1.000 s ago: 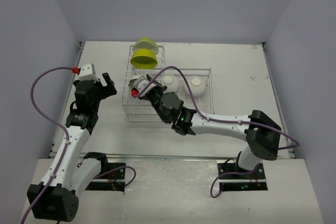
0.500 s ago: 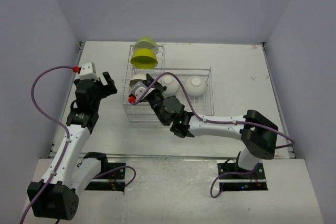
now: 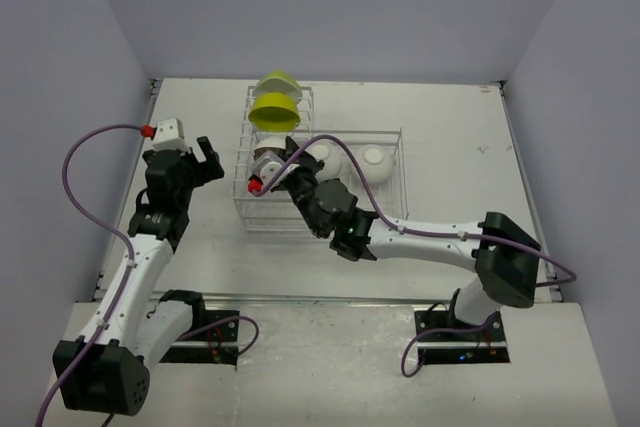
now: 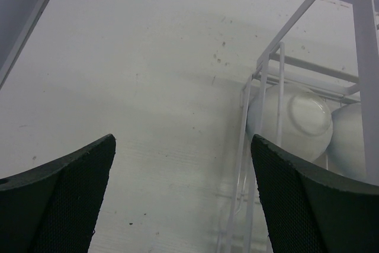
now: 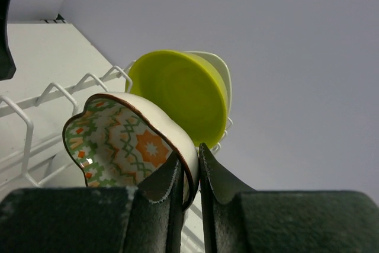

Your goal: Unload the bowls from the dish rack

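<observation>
My right gripper (image 5: 189, 167) is shut on the rim of the patterned bowl (image 5: 127, 143), one finger inside and one outside, holding it above the left end of the dish rack (image 3: 392, 137). From above, the patterned bowl (image 3: 268, 165) shows just past the gripper (image 3: 282, 169). Two lime-yellow bowls (image 3: 274, 110) stand in the rack's tall slotted end, seen as a lime-yellow bowl (image 5: 180, 93) behind the held one. Two white bowls (image 3: 374, 159) lie upside down in the low basket. My left gripper (image 3: 202, 159) stands open left of the rack, empty, facing a white bowl (image 4: 296, 119) through the wires.
Purple cables loop off both wrists. The rack's wire wall (image 4: 251, 146) stands close to the right finger (image 4: 308, 199) of my left gripper. Grey walls enclose the white table (image 3: 460, 117) on three sides.
The right gripper has lifted the patterned bowl slightly and shifted it a little toward the back. The left arm has hardly moved.
</observation>
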{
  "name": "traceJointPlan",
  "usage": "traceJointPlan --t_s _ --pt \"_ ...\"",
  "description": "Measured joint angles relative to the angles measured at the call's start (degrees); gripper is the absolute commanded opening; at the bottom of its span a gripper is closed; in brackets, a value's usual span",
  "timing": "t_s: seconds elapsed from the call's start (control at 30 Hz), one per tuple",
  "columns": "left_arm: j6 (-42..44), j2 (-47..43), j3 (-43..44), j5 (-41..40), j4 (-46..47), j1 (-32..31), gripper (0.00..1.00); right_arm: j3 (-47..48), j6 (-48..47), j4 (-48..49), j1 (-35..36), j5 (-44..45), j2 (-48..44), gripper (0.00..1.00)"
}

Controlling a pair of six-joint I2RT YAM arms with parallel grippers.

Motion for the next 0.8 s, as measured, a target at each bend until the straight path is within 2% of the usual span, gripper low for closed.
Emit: traceJointPlan --t_s 0.37,0.57,0.7,0.8 --pt "0.0 1.97 0.0 -0.11 -0.04 0.0 0.96 6.25 2.97 -8.79 -0.44 0.44 -3.82 0.0" --pt "-0.09 3.26 0.92 -3.02 -1.62 0.0 0.98 12.74 2.58 -11.87 -0.9 4.76 -3.87 0.0" --pt "-0.11 4.31 5.27 -7.54 -5.2 0.0 0.99 17.75 3.96 -17.25 -4.28 8.94 -5.75 0.0" --pt "-0.63 4.31 9.66 -11.58 -7.56 0.0 0.99 20.37 11.26 -27.52 -10.4 10.84 -10.21 0.0"
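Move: The patterned bowl is already pinched by its rim in the right hand; it is bound for the open table right of the rack, about 11 cm ahead of that hand, 43 cm to its right and 31 cm down. The yellow-green bowl stands some 13 cm ahead, 4 cm left and slightly lower; the middle white bowl lies about 9 cm ahead, 7 cm right and 25 cm below. From the left hand, that open table is roughly 70 cm right, 8 cm ahead and 20 cm down. Keeping its pinch on the patterned bowl's rim, the right hand first lifts almost straight up from the left end of the rack, then swings faster and faster to the right, still climbing, over the white bowls and away from the yellow-green one, ending about 13 cm higher, 12 cm to the right and 4 cm forward while its left side rolls up some 15 degrees and it turns clockwise by nearly 20. The empty left hand, fingers staying wide open, dips a little, then draws off left and up, 3 to 5 cm away from the rack. ##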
